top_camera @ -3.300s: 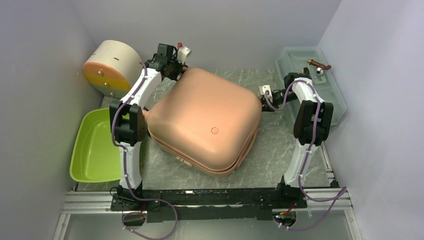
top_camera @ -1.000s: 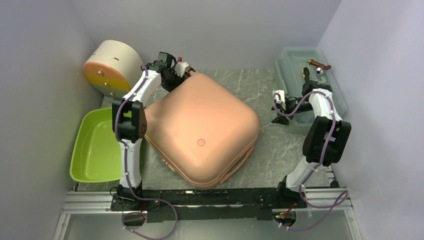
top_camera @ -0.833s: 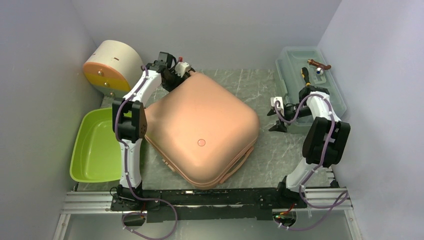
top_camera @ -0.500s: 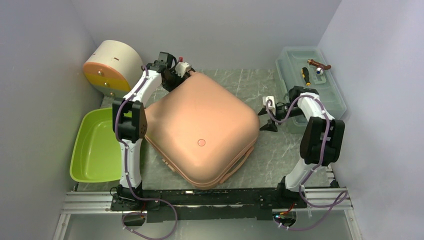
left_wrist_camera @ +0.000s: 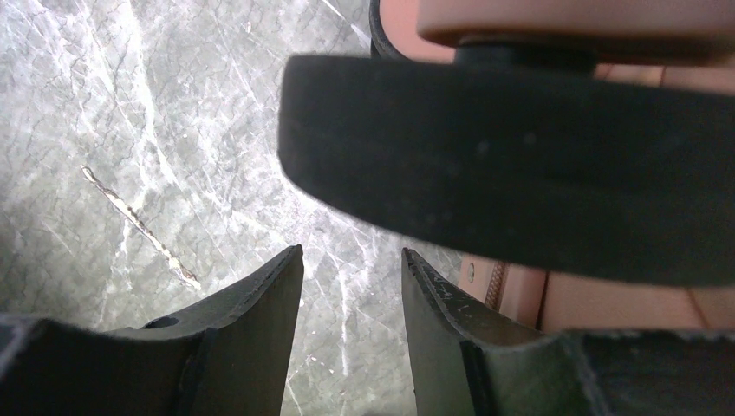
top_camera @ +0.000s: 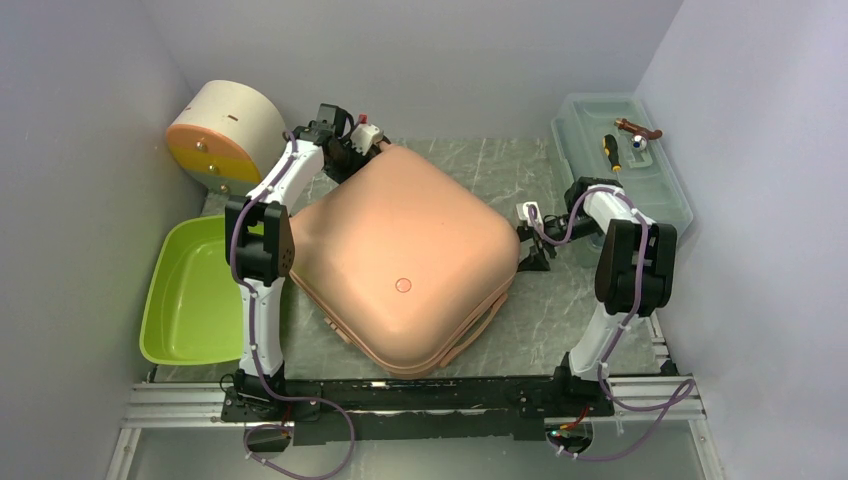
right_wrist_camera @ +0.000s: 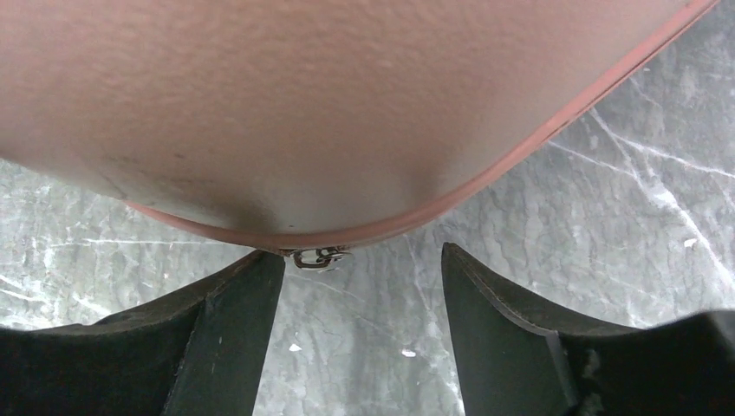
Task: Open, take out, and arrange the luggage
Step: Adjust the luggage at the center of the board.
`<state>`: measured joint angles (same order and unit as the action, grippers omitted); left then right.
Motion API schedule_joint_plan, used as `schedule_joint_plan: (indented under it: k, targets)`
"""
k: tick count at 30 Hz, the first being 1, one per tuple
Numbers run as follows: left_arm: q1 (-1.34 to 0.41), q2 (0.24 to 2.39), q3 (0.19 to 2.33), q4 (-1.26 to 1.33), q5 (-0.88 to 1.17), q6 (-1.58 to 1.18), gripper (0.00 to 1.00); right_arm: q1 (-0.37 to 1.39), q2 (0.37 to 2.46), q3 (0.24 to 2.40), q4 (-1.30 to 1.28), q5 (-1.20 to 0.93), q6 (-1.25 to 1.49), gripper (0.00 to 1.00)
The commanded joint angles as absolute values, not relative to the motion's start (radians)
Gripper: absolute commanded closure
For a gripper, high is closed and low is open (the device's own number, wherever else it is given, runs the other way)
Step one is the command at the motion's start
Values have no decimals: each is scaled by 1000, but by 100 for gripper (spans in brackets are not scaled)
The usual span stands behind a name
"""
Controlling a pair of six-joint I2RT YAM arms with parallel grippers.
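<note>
The salmon-pink luggage (top_camera: 400, 255) lies closed and flat in the middle of the marble table, turned diamond-wise. My left gripper (top_camera: 352, 150) sits at its far left corner. In the left wrist view that gripper (left_wrist_camera: 350, 251) is open over bare marble, with a black luggage wheel (left_wrist_camera: 520, 165) just ahead of the fingers. My right gripper (top_camera: 526, 240) is at the luggage's right corner. Seen from the right wrist, this gripper (right_wrist_camera: 361, 251) is open, the pink shell (right_wrist_camera: 347, 104) fills the top, and a small metal zipper pull (right_wrist_camera: 319, 256) hangs by the left fingertip.
A cream half-round box with an orange face (top_camera: 222, 130) stands at the back left. A lime-green tub (top_camera: 190, 290) lies at the left. A translucent toolbox (top_camera: 625, 165) at the back right carries a screwdriver (top_camera: 607, 150) and small items. Walls close in on three sides.
My right arm has come back to the luggage's right corner, slightly nearer the front than before, its jaws still apart. The left gripper has lowered and opened, and the luggage has shifted a little.
</note>
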<state>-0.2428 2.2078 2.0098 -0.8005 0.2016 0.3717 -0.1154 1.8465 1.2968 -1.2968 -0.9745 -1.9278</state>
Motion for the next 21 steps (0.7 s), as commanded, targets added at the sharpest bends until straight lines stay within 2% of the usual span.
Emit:
schedule_joint_plan:
  k: [1, 5, 8, 10, 14, 18, 21]
  targets:
    - [-350, 2173, 2000, -903, 348, 321, 48, -107, 1817, 1313, -1337, -1045, -1982, 33]
    - [-350, 2177, 2004, -908, 350, 318, 49, -104, 1843, 1349, -1332, -1080, -1944, 46]
    - [-350, 2173, 1997, -904, 351, 318, 49, -104, 1859, 1373, -1343, -1076, -1932, 59]
    - [-350, 2167, 1991, -901, 351, 318, 49, -104, 1854, 1368, -1332, -1067, -1921, 73]
    - [-350, 2164, 1984, -900, 354, 319, 49, -106, 1845, 1362, -1320, -1048, -1897, 88]
    - [-350, 2164, 1983, -900, 357, 318, 49, -109, 1828, 1347, -1257, -1031, -1820, 100]
    - [-351, 2159, 1979, -897, 359, 317, 50, -110, 1800, 1323, -1153, -1019, -1702, 100]
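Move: The suitcase's metal zipper pull is almost between my right fingertips, about 1 cm left and 1 cm back. From my right hand, the suitcase's middle lies some 20 cm left and 3 cm back, its side handle roughly 14 cm back and 9 cm left, and the clear toolbox 17 cm right and 14 cm forward. From my left hand, that pull is about 22 cm back and 32 cm right. I shut my right fingers from well open to nearly closed around the metal zipper pull under the suitcase's rounded corner, pinching it at the tips. The hand stays within about half a centimetre of its place, still pointing left and down, and the wrist turns only some 5 degrees. ##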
